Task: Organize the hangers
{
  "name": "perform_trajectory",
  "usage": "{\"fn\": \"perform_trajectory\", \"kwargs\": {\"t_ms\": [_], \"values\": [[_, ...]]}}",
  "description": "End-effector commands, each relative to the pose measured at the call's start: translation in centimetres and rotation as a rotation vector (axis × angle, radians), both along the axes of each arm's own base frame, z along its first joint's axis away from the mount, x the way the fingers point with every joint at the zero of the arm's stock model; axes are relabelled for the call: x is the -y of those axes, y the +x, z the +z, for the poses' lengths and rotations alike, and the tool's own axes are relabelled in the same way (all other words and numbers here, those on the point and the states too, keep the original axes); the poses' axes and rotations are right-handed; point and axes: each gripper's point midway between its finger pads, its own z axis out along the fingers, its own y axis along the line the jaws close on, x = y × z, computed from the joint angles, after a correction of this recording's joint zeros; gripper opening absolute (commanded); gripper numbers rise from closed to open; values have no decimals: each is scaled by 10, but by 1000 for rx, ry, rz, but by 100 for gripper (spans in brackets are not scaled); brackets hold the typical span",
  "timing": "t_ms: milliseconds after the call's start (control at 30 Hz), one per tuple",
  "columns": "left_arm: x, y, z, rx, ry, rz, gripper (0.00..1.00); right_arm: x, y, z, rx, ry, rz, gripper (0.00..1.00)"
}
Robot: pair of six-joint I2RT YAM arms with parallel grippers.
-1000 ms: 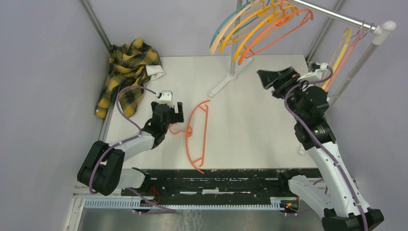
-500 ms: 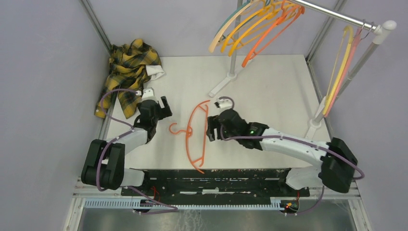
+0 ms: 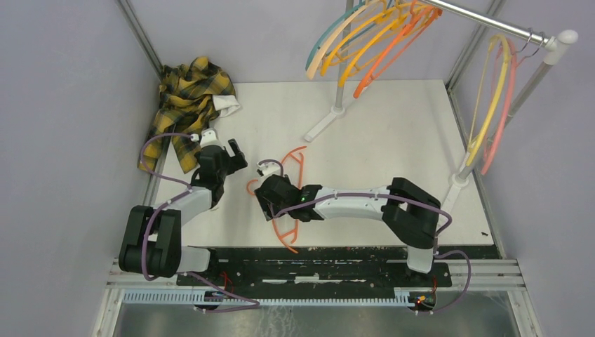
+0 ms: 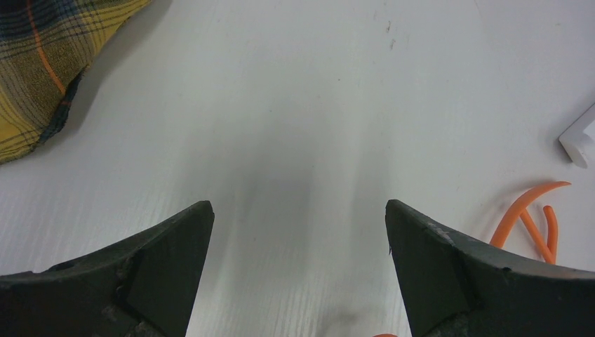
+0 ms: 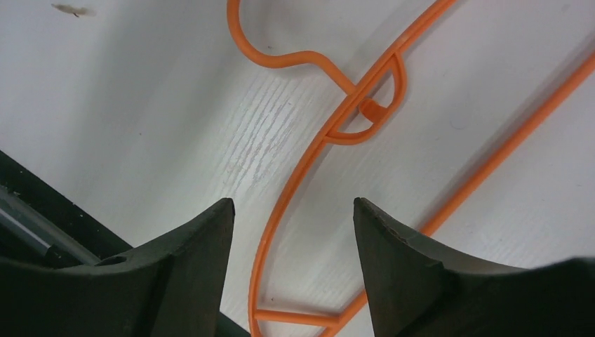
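Observation:
One orange hanger (image 3: pixel 295 160) lies flat on the white table (image 3: pixel 393 140), its hook (image 3: pixel 252 188) pointing left. My right gripper (image 3: pixel 269 205) hovers low over it, open. In the right wrist view the hanger's shoulder (image 5: pixel 300 168) runs between the fingers of the right gripper (image 5: pixel 291 205) without touching them. My left gripper (image 3: pixel 237 151) stands open to the left of the hook, and in the left wrist view the left gripper (image 4: pixel 296 207) has only bare table between its fingers. Several hangers (image 3: pixel 365 35) hang on the rail (image 3: pixel 491 21); a yellow and pink pair (image 3: pixel 491 98) hangs at its right end.
A yellow-black plaid shirt (image 3: pixel 186 98) is heaped at the table's back left corner, close to my left arm. The rack's pole and white foot (image 3: pixel 326 123) stand at the back middle, another pole (image 3: pixel 459 179) at the right edge.
My right arm swung down from the rail and across to the orange hanger, its jaws narrowing a little. The left gripper drew back left. The hanging hangers sway.

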Motion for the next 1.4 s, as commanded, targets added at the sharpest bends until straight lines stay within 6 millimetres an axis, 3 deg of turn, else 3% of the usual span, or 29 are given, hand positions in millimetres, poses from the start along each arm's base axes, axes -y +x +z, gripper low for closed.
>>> {"fn": "perform_trajectory", "kwargs": {"t_ms": [0, 200, 533, 700, 767, 800, 867, 900, 1133, 1367], "values": [[1, 2, 15, 53, -44, 21, 99, -22, 6, -4, -7, 40, -24, 70], [3, 1, 15, 59, -55, 16, 99, -17, 8, -27, -18, -5, -58, 60], [4, 0, 15, 65, -60, 12, 99, -2, 8, -58, -22, -90, -114, 54], [3, -2, 16, 72, -57, 13, 99, 16, 14, -60, 14, -142, -177, 31], [3, -2, 17, 74, -58, 13, 99, 24, 17, -54, 40, -146, -208, 26], [3, -2, 17, 74, -58, 13, 99, 28, 18, -50, 53, -142, -221, 24], [3, -3, 16, 72, -59, 12, 99, 35, 21, -39, 76, -127, -243, 4], [3, -3, 16, 73, -61, 11, 99, 39, 21, -32, 85, -114, -254, 1], [5, -3, 15, 69, -63, 5, 99, 74, 16, 44, 26, 188, -308, 1], [7, -3, 13, 70, -71, -1, 99, 163, 25, 134, 70, 514, -481, 1]]}}
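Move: The last orange hanger lies flat on the table. Its middle is about 5 cm ahead of the right gripper, 5 cm to its right and 6 cm below. From the right gripper, the near end of the white stand foot is some 26 cm ahead and 12 cm to the right, and the plaid cloth about 33 cm ahead and 28 cm left. For the idle left gripper, the hanger lies roughly 13 cm back, 19 cm right and 7 cm below. Lower the right gripper about 6 cm nearly straight down, narrowing the fingers on the way, onto the hanger's curved shoulder bar on the near side of the hook. Pinch the bar between the fingertips, then carry it up some 14 cm and about 12 cm right, turning the wrist some 20 degrees clockwise and raising the hand's left side. ##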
